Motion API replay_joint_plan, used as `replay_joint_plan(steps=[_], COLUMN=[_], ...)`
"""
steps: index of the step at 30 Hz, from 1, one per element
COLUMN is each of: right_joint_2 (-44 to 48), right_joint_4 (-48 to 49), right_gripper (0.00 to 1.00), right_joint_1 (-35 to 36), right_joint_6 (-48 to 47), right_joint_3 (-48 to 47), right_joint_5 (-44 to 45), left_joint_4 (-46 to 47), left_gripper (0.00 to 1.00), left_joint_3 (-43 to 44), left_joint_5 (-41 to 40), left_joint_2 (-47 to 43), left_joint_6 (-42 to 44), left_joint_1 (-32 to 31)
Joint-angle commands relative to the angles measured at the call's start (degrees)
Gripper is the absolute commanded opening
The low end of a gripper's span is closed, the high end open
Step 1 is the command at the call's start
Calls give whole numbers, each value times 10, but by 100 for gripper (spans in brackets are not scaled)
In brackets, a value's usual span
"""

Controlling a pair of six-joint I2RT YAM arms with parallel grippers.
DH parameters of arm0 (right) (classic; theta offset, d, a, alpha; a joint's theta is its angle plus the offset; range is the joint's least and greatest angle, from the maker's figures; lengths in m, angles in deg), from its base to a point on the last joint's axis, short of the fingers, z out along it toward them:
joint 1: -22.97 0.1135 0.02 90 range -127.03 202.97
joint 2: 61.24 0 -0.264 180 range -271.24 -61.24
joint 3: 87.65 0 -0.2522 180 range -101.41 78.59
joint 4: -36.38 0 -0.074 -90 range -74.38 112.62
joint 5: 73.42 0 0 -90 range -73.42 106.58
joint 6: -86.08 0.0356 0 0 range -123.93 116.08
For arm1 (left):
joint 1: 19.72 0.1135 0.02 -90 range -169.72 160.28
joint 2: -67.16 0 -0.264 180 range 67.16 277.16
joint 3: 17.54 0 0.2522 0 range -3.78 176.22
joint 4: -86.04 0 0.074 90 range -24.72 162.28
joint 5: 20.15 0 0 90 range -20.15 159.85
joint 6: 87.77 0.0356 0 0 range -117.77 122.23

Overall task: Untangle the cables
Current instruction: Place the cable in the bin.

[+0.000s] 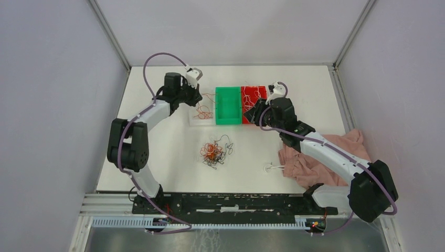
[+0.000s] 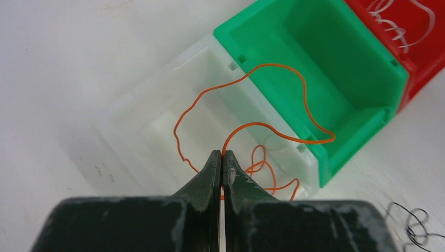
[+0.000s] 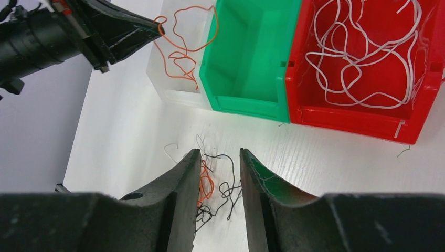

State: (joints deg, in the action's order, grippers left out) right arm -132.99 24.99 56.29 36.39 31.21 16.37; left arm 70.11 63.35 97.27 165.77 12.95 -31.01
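My left gripper [image 2: 222,153] is shut on a thin orange cable [image 2: 273,65] just above the clear bin [image 2: 152,79]. The cable loops up over the green bin's [image 2: 362,58] rim, and more orange cables lie in the clear bin. A small tangle of orange, black and white cables [image 1: 212,153] lies mid-table. My right gripper [image 3: 220,152] hangs open in front of the bins with nothing between its fingers; the tangle [image 3: 218,184] shows far below the gap. White cables [image 3: 362,52] fill the red bin [image 3: 357,121].
The three bins stand side by side at the back: clear [image 1: 195,123], green [image 1: 227,119], red [image 1: 244,116]. A pink cloth [image 1: 325,157] lies under the right arm, with one loose white cable [image 1: 272,168] at its left edge. Side walls enclose the table.
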Motion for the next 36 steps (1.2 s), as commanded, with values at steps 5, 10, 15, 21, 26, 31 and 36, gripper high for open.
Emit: replay_joint_plan(steps=[5,10,15,21,26,31,36], right_joint_2=[16,2,-16,-94,-203,-322,-408], right_joint_4=[9,11,14,29,48,45,49], right_gripper=[40,40,40,44,56,61,63], right_joint_1=[-1,-2,-1,-2,-2,-1,-2], right_joint_6=[2,3,3,3,-4,-11,2], right_joint_3=[8,1,-19,-77,-163,-272,-344], right_joint_5=[3,1,-2,-9,-33,-54,-72], left_joint_4=[91,110,106,32,-33,-94,-87], left_gripper=[3,3,29,60,89,99,99], left_joint_3=[30,22,13,46,77,95,57], left_joint_5=[-221,-250,-255,-212,-128,-58,-25], left_joint_2=[81,97,101,63,16,-20,-44], left_joint_6=[63,116,143,137,102,79,81], left_joint_1=[-50,-69,-79,-75,-52,-15,11])
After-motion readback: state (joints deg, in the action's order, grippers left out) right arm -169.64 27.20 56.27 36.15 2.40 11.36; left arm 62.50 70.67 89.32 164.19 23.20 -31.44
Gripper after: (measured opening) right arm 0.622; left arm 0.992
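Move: The orange cable, pinched in the left hand and trailing into the clear bin, has that bin's middle some 3 cm ahead, 3 cm to the right and 10 cm below. From the left hand, the green bin sits about 3 cm ahead and 15 cm right, the cable tangle about 20 cm back and 6 cm right. From the right hand, the clear bin is about 15 cm ahead, 19 cm left and 15 cm below; the green bin is equally far ahead but only 8 cm left. The orange cable is lowered by the left hand towards the clear bin, about 6 cm down and 3 cm forward as the wrist rolls some 20 degrees, left side rising. Its fingers then open wide and let go, and it rises about 10 cm, drifting left. Late on, the half-open right hand sweeps forward and left about 14 cm, sinking, over the green bin towards the clear one, fingers opening further. ##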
